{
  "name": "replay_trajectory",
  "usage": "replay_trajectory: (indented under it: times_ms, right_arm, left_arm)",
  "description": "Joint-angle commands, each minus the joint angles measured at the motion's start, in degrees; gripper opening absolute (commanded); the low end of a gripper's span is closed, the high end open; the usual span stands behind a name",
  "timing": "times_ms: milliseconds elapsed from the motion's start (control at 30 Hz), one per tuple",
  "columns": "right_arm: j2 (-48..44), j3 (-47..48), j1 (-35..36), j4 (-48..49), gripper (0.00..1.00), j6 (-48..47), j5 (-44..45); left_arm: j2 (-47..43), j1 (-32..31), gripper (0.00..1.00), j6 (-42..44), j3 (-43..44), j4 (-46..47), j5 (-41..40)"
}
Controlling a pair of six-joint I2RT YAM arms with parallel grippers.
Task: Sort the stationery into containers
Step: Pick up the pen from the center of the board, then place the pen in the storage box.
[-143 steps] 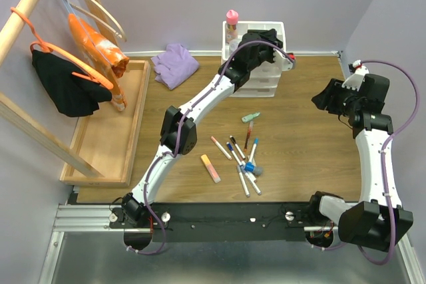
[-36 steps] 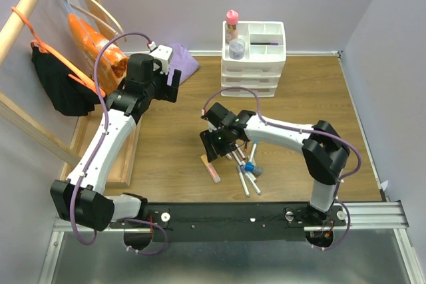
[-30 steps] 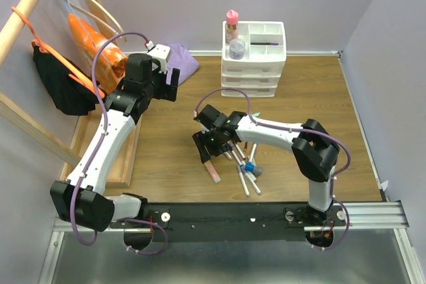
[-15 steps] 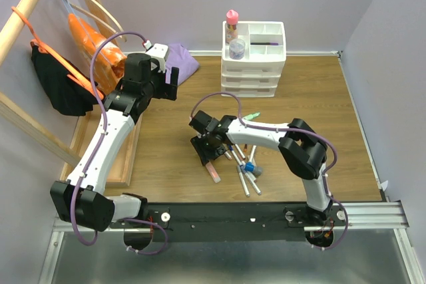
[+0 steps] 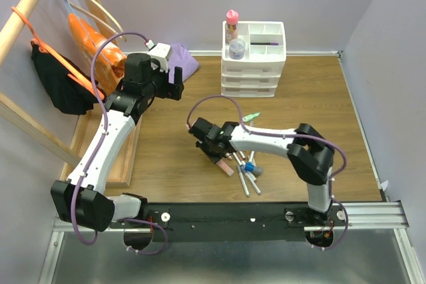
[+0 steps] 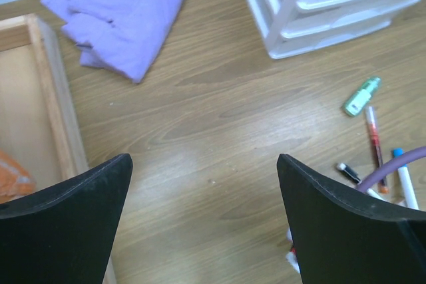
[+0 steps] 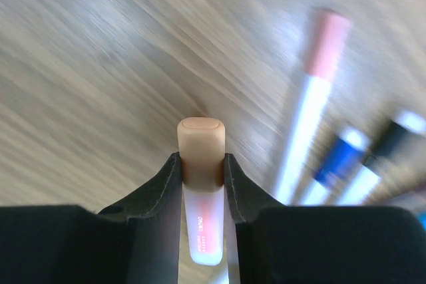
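An orange highlighter (image 7: 201, 177) sits between the fingers of my right gripper (image 7: 202, 164), which is shut on its cap low over the table. From above, its body (image 5: 223, 166) sticks out below the right gripper (image 5: 212, 143). Several thin white markers (image 5: 246, 171) lie just to the right, and a mint highlighter (image 5: 251, 117) lies apart behind them. My left gripper (image 5: 172, 79) hangs open and holds nothing, high over the left of the table (image 6: 203, 164). The white drawer unit (image 5: 256, 58) at the back holds a pink-capped glue bottle (image 5: 231, 24), a grey jar (image 5: 236, 48) and a purple marker (image 5: 266, 44).
A purple cloth (image 6: 116, 14) lies at the back left, beside a long wooden tray (image 5: 106, 138). A wooden rack with hangers (image 5: 66, 51) leans over that tray. The right arm's purple cable (image 5: 213, 101) loops above the markers.
My right gripper has closed onto the orange highlighter and turned it, dragging it slightly right towards the markers. The left arm has moved left, away from the drawer unit.
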Motion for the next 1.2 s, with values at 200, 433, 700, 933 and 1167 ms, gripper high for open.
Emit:
replay_trajectory:
  times_ms: [200,433,700,933,1167]
  right_arm:
    - [-15.1,17.1,-20.8,3.0,0.01,-12.2,1.3]
    - [-15.3,23.7,-29.6,18.6,0.01,-25.4,1.2]
    - [-4.9,39.8,-37.4,21.1,0.01,-39.3,-4.3]
    - [2.3,49.0,-41.0,18.1,0.01,-50.6,-12.4]
    - [6.5,52.7,-43.0,16.3,0.01,-53.3,-15.5]
  left_arm:
    - [4.4,-6.3,0.98,7.2,1.4,3.7,8.7]
    - [4.1,-7.8,0.98,12.7,0.1,2.6,13.5]
    - [2.1,-7.9,0.99,13.7,-4.8,5.7,15.8]
    - [4.1,-7.9,0.98,15.4,-3.6,7.3,16.0]
    - [5.4,-7.7,0.99,17.7,-3.1,7.2,13.6]
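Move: The pen is already pinched in the right gripper, down at the table; the white drawer unit's top tray lies about 40 cm ahead, 14 cm to the right and 19 cm higher. In that tray, the pink-lidded jar is roughly 44 cm ahead and 6 cm right of this gripper, the clip tub 35 ahead and 8 right, the purple marker 36 ahead and 18 right, all some 20 cm up. From the left gripper the tray is about 27 cm ahead, 29 right and 6 lower. Keep the right gripper shut on the pen and sweep it quickly up and forward, nearly 40 cm each way, veering right towards the drawer unit's top tray; tip the wrist up about 65 degrees until the fingers point almost level ahead. Swing the open left gripper right and somewhat down towards the loose pens, turning it clockwise. ##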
